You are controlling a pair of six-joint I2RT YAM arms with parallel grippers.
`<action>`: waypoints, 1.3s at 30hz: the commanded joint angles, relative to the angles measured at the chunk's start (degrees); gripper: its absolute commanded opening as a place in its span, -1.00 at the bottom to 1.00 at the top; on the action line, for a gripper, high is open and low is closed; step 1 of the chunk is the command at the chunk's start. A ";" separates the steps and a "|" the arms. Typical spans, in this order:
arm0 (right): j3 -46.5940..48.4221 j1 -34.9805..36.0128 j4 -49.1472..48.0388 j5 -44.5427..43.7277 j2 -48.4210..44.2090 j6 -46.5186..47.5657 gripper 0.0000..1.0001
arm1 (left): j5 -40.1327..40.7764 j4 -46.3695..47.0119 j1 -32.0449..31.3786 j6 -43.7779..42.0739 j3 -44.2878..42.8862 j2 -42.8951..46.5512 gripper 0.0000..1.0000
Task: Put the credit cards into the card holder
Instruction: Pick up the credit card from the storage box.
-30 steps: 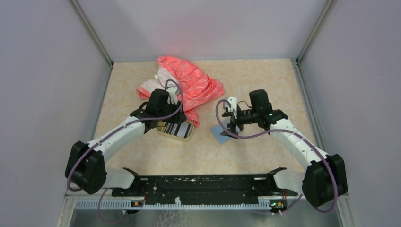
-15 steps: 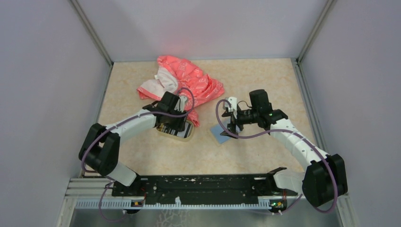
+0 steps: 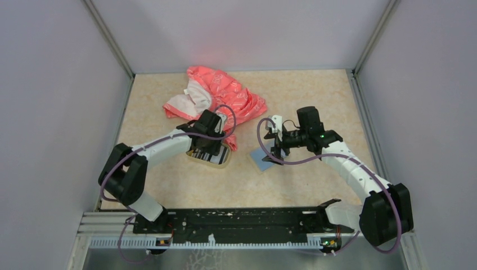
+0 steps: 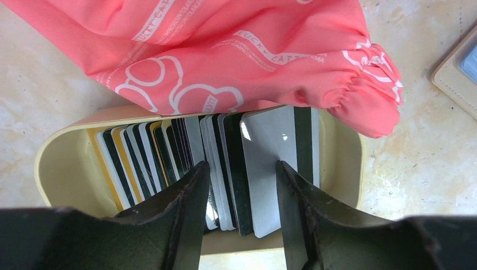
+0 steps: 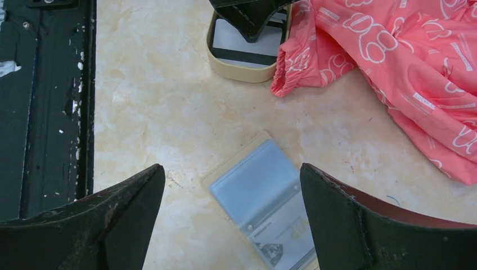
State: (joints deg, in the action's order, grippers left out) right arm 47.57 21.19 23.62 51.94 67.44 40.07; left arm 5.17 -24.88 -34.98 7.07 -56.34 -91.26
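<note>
Several credit cards [image 4: 225, 163] stand on edge in an oval cream dish [image 4: 62, 169], dark, white and yellow ones side by side. My left gripper [image 4: 242, 166] hangs open over them, its fingers straddling a few cards near the dish's right end; in the top view the left gripper [image 3: 209, 147] covers most of the dish [image 3: 226, 161]. The card holder [image 5: 264, 191] lies unfolded on the table, tan-edged with blue-grey clear pockets and a printed card in the lower one. My right gripper [image 5: 232, 169] hovers wide open well above the card holder [image 3: 259, 159], empty.
A pink-red patterned cloth [image 3: 225, 95] lies bunched behind the dish, its hem draped over the far rim of the dish [image 4: 337, 95]. The black base rail [image 3: 236, 219] runs along the near edge. Grey walls close in the table on three sides.
My left arm has lowered its gripper to the cards in the dish. The right arm and card holder have stayed put.
</note>
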 commanded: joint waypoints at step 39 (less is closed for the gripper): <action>0.68 -0.69 -0.76 2.49 -1.08 1.06 0.79 | -17.27 4.74 -0.45 4.61 2.73 3.95 -0.33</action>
State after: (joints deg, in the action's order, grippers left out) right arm 47.57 21.08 23.66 52.38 67.44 40.07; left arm -8.56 -22.74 -35.53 11.14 -54.26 -85.76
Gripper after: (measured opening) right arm 0.895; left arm 0.332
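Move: The silver card near the right end of the row in the storage box lies about 2 cm to the right of the left hand and 2 cm below it, with the box's middle some 3 cm left and 3 cm down. The pink cloth's near end is about 7 cm right and 4 cm ahead, and the card holder about 20 cm right and 3 cm back, both a few centimetres lower. From the idle right hand the silver card is some 19 cm left, 2 cm ahead and 14 cm below. The left hand first narrows its fingers part way around the front cards at the right end of the row, from a bit over half open to about a third, and keeps that gap. It then draws about 4 cm to the right, towards the end of the box, while coming back and rising some 2.5 cm each and rolling its left side down by about 15 degrees, the left finger close against the cards as it brings them along. ##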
